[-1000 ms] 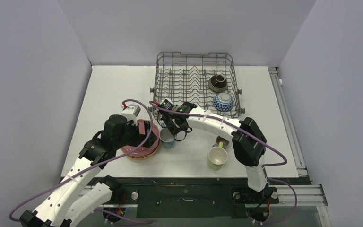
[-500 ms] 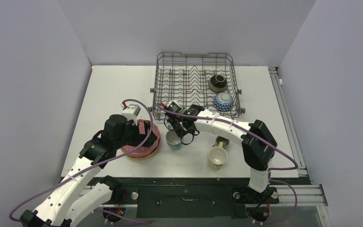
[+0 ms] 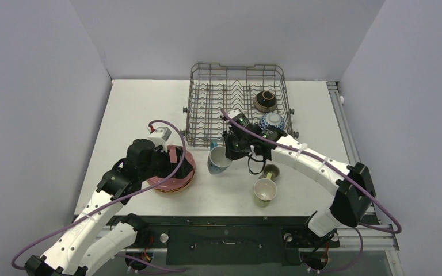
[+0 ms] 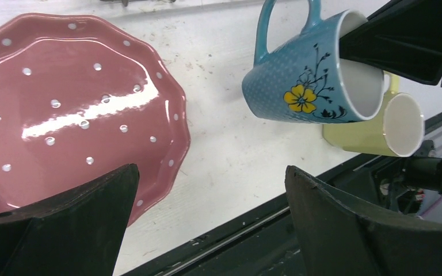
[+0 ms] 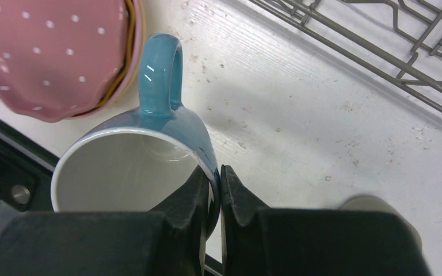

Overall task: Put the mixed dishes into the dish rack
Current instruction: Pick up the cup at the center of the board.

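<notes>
My right gripper (image 3: 230, 150) (image 5: 216, 178) is shut on the rim of the light-blue mug (image 3: 218, 158) (image 5: 149, 132) (image 4: 299, 80). It holds the mug tilted above the table, just in front of the dish rack (image 3: 194, 103) (image 5: 380, 49). My left gripper (image 3: 175, 167) (image 4: 211, 169) stands wide open over the pink dotted plate (image 3: 167, 183) (image 4: 75, 103) (image 5: 46, 52), which tops a stack of plates. Inside the rack sit a dark-brown bowl (image 3: 265, 101) and a blue-white bowl (image 3: 272, 122).
A pale-yellow mug (image 3: 263, 191) (image 4: 380, 129) stands upright near the table's front edge, with a small olive mug (image 3: 271, 172) just behind it. The black front rail (image 4: 247, 230) runs close under my left gripper.
My right arm has lifted the light-blue mug off the table and carried it right, towards the rack, tilting it. The left arm has not moved.
</notes>
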`<state>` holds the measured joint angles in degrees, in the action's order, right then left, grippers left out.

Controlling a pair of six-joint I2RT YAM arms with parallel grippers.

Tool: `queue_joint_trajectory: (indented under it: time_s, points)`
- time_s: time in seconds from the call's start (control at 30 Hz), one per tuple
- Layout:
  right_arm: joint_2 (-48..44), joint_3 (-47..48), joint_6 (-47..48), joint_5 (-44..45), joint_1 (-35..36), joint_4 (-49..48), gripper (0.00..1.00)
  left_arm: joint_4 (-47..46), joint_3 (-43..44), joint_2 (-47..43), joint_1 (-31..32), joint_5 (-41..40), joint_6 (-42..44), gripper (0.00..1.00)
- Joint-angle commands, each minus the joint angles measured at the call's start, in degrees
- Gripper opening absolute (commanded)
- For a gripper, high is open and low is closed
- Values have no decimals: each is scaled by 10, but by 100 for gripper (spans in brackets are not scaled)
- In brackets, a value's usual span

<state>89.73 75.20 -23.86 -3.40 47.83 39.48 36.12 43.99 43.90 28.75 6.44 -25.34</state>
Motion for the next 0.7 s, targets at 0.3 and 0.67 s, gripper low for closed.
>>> queue_joint_trajectory:
  time_s: [0.3,0.67]
  points:
    - [-161,-89,-64,-123,-69,-183,0,-120,16,-23,-5,90,-124,96]
    - [-269,-170,-127,-159,-94,-344,0,-222,3,-46,-8,121,-244,96]
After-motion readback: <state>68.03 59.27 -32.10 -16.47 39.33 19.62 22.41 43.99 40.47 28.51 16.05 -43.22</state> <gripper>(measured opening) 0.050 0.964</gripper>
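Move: The blue cup is already off the board, its rim pinched in the right hand's fingers; its middle lies about 5 cm to that hand's left, 1 cm back and 4 cm below. From the right hand, the rack's middle is some 24 cm ahead, 4 cm right and low; the green cup about 13 cm back, 15 cm right. From the open left hand, the blue cup is about 13 cm right, 1 cm ahead, roughly level; the pink plates 6 cm left, 3 cm back, well below. The blue cup goes up some 9 cm in the right hand's kept pinch on its rim, while that hand rolls about 25 degrees so its fingers swing from down towards the left, drifting slightly right. Meanwhile the left hand, wide open, climbs about 7 cm and shifts 4 cm right towards the cup, rolling its fingertips up to face the cup's bottom, without touching it. ##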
